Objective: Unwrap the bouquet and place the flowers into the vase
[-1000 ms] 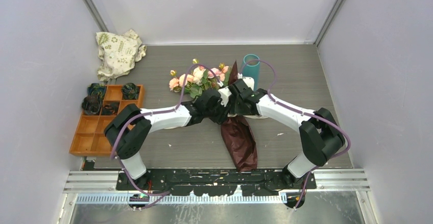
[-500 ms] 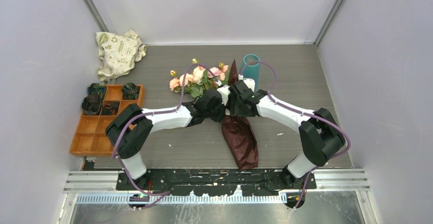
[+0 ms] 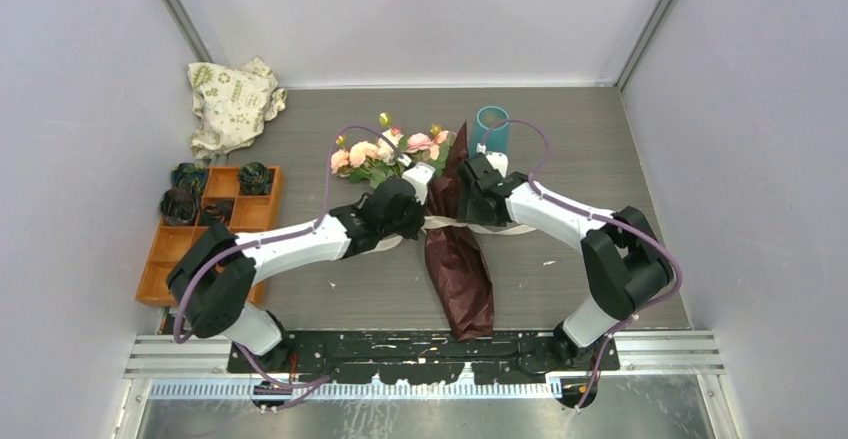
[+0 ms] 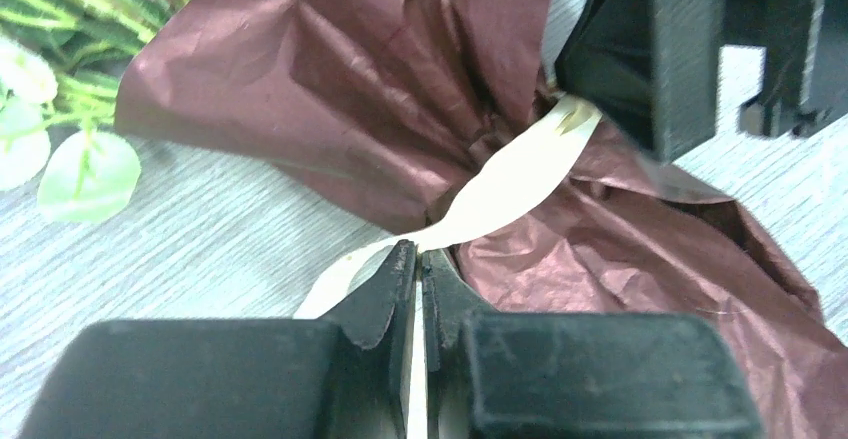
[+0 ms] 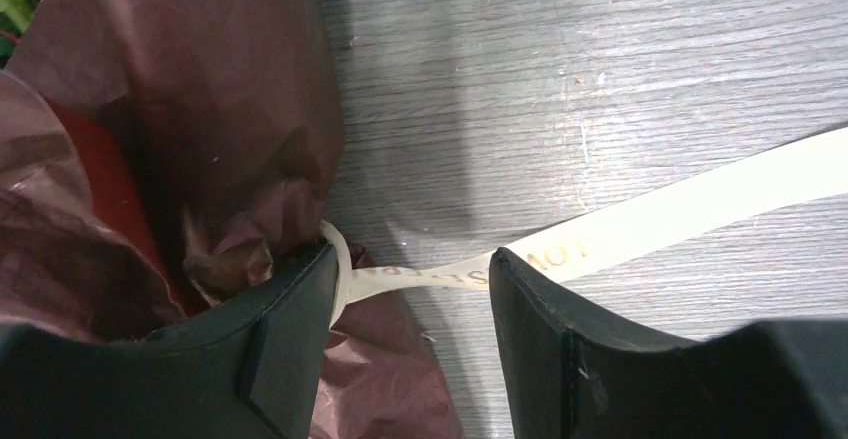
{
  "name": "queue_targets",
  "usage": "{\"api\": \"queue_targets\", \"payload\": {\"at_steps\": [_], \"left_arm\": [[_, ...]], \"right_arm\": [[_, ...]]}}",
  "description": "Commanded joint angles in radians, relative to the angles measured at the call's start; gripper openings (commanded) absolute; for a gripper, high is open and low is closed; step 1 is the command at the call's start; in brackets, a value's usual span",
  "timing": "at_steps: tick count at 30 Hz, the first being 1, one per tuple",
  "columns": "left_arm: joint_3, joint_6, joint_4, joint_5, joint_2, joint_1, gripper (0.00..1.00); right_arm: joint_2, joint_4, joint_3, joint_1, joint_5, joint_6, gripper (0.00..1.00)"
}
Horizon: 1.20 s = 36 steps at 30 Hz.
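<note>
The bouquet lies mid-table: pink and peach flowers (image 3: 380,154) at the back, and dark red wrapping paper (image 3: 460,274) trailing toward the front. A cream ribbon (image 4: 510,174) ties the paper's waist. My left gripper (image 4: 420,254) is shut on one ribbon tail just left of the knot; from above the left gripper (image 3: 410,211) sits on the bouquet's left side. My right gripper (image 5: 410,264) stands open at the knot's right side. The other tail of the ribbon (image 5: 680,209) passes between its fingers and runs off across the table. The teal vase (image 3: 492,129) stands upright just behind the right gripper (image 3: 467,194).
A white cloth bag (image 3: 232,104) with green print lies at the back left. An orange compartment tray (image 3: 170,269) with dark rosettes (image 3: 185,199) sits along the left edge. Grey walls close in the table on three sides.
My left gripper has shut on the ribbon tail and drawn back to the left. The left arm's elbow has swung toward the near left. The wrapping paper has shifted slightly left.
</note>
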Motion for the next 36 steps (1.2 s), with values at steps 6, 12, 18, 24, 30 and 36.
{"api": "queue_targets", "payload": {"at_steps": [6, 12, 18, 24, 30, 36], "left_arm": [[0.011, -0.047, -0.187, -0.22, -0.175, 0.016, 0.07], [0.093, -0.081, -0.401, -0.353, -0.447, 0.073, 0.08], [0.202, -0.107, -0.587, -0.567, -0.658, 0.102, 0.12], [0.333, -0.124, -0.711, -0.758, -0.782, 0.103, 0.13], [0.34, -0.061, -0.694, -0.654, -0.798, 0.103, 0.23], [0.205, -0.043, -0.531, -0.259, -0.547, 0.104, 0.38]], "right_arm": [[0.023, 0.029, -0.012, -0.03, 0.008, -0.025, 0.63], [0.038, 0.031, -0.011, -0.04, 0.001, -0.028, 0.63], [0.053, 0.033, 0.0, -0.041, -0.004, -0.027, 0.63], [0.059, 0.026, 0.012, -0.04, -0.002, -0.028, 0.63], [-0.022, 0.007, 0.022, -0.04, 0.001, -0.026, 0.64], [-0.222, -0.032, 0.039, -0.041, 0.018, -0.031, 0.69]]}}
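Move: The left hand, pinching the ribbon in its shut fingers, sits about 6 cm left of the wrapped bouquet's waist. The wooden tray on its pull side is some 40 cm to its left, level with it; the flowers lie roughly 15 cm ahead and 6 cm left, the vase 11 cm ahead and 13 cm right. For the right hand, the waist is about 5 cm left, just below, and the vase 11 cm straight ahead. Leftward, then steeply up, the left hand draws the pinched ribbon away from the bouquet towards the tray side, reaching about 25 cm out and nearly 30 cm up while turning some 45 degrees counter-clockwise; its fingers part and release the ribbon, then it swings back about 5 cm right and a little down. The right hand, open by the waist, sinks a little, then rises. ##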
